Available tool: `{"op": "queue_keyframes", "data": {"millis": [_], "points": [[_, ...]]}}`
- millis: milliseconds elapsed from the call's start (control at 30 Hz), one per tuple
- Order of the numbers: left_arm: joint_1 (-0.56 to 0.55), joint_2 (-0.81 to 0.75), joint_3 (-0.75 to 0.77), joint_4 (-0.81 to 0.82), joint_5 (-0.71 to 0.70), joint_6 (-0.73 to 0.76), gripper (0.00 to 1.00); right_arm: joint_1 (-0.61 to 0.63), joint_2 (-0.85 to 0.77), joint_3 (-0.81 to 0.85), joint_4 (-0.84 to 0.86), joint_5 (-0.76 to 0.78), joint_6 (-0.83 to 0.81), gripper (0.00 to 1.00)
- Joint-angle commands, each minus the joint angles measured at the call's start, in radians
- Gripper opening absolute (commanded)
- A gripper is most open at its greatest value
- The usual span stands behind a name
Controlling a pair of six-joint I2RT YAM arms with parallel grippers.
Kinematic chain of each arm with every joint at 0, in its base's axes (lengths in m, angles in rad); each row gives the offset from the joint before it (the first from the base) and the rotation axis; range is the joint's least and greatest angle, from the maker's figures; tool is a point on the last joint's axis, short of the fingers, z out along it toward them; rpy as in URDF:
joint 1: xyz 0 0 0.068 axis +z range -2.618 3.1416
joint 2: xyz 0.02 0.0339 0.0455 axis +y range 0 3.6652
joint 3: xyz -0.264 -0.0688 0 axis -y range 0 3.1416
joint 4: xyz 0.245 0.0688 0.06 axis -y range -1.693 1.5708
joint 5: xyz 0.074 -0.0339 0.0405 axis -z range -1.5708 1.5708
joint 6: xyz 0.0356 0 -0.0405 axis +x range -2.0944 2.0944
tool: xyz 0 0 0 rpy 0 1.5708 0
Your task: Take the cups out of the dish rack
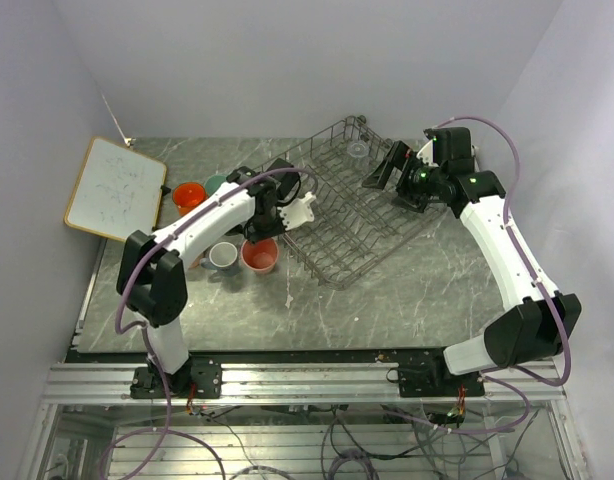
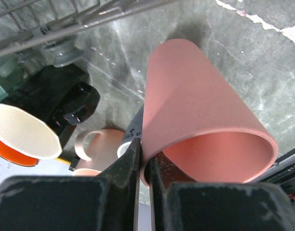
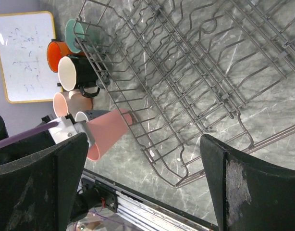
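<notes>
My left gripper (image 2: 145,149) is shut on the rim of the tall pink tumbler (image 2: 200,110), one finger inside and one outside. The tumbler (image 1: 260,255) is mouth up just left of the dish rack (image 1: 357,200). Grouped beside it on the table are the orange mug (image 1: 189,195), mint green mug (image 1: 217,184), black mug (image 3: 73,74), pale pink mug (image 3: 70,102) and small grey-blue cup (image 1: 223,255). A clear glass (image 1: 358,150) stands in the rack's far corner. My right gripper (image 1: 387,170) hangs open over the rack's far right, holding nothing.
A wood-framed whiteboard (image 1: 115,188) leans at the table's far left. The rack sits diagonally across the middle, its wire side (image 2: 90,19) close to the cups. Grey walls close in at the back and on both sides.
</notes>
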Motion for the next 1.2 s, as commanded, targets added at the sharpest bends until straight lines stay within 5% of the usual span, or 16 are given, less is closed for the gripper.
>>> {"op": "queue_keyframes", "data": {"millis": [0,167,367,433,500,633,667,867,1167], "points": [[-0.002,0.052,0.066,-0.034,-0.046,0.036,0.07,-0.01,0.001,0.007,-0.003,-0.001,-0.026,1.0],[0.0,0.089,0.054,-0.004,-0.065,0.056,0.14,-0.017,-0.002,0.003,-0.007,-0.008,-0.04,1.0],[0.012,0.062,0.07,0.066,-0.079,0.063,0.72,-0.024,0.002,0.01,-0.009,0.016,-0.057,1.0],[0.012,0.043,0.088,0.092,-0.08,0.062,0.75,-0.025,0.016,0.021,-0.014,0.043,-0.069,1.0],[0.013,0.022,0.105,0.119,-0.095,0.063,0.88,-0.024,0.03,0.03,-0.013,0.081,-0.083,1.0],[0.013,-0.013,0.163,0.122,-0.094,0.054,0.9,-0.027,0.072,0.048,0.031,0.161,-0.111,1.0],[0.014,-0.022,0.18,0.113,-0.085,0.053,0.99,-0.026,0.085,0.055,0.05,0.183,-0.118,1.0],[0.014,-0.1,0.288,0.04,-0.005,0.012,0.99,-0.025,0.25,0.141,0.191,0.302,-0.162,1.0],[0.014,-0.306,0.155,0.059,0.089,-0.085,0.99,0.045,0.67,0.56,0.196,0.437,-0.259,1.0]]}}
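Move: My left hand pinches the pink cup by its rim; the cup's middle is about 3 cm back, 2 cm right and 6 cm below, and its standing place is just under it. The grey mug stands some 6 cm left and 2 cm back of my left hand, the black mug about 6 cm ahead and 4 cm left, both around 8 cm lower. For my empty right hand, the clear glass in the rack's far corner lies roughly 20 cm ahead, 1 cm left and 20 cm below. I ease the pink cup about 1.5 cm down and a couple forward with my left hand beside the grey mug, open wide to free its rim, then slip a little farther forward and climb some 17 cm away, drawing back at the end as the fingers tilt outward. My open right hand, barely drifting at first, sweeps forward about 17 cm and down 6 over the rack towards the clear glass, rolling about 20 degrees. ##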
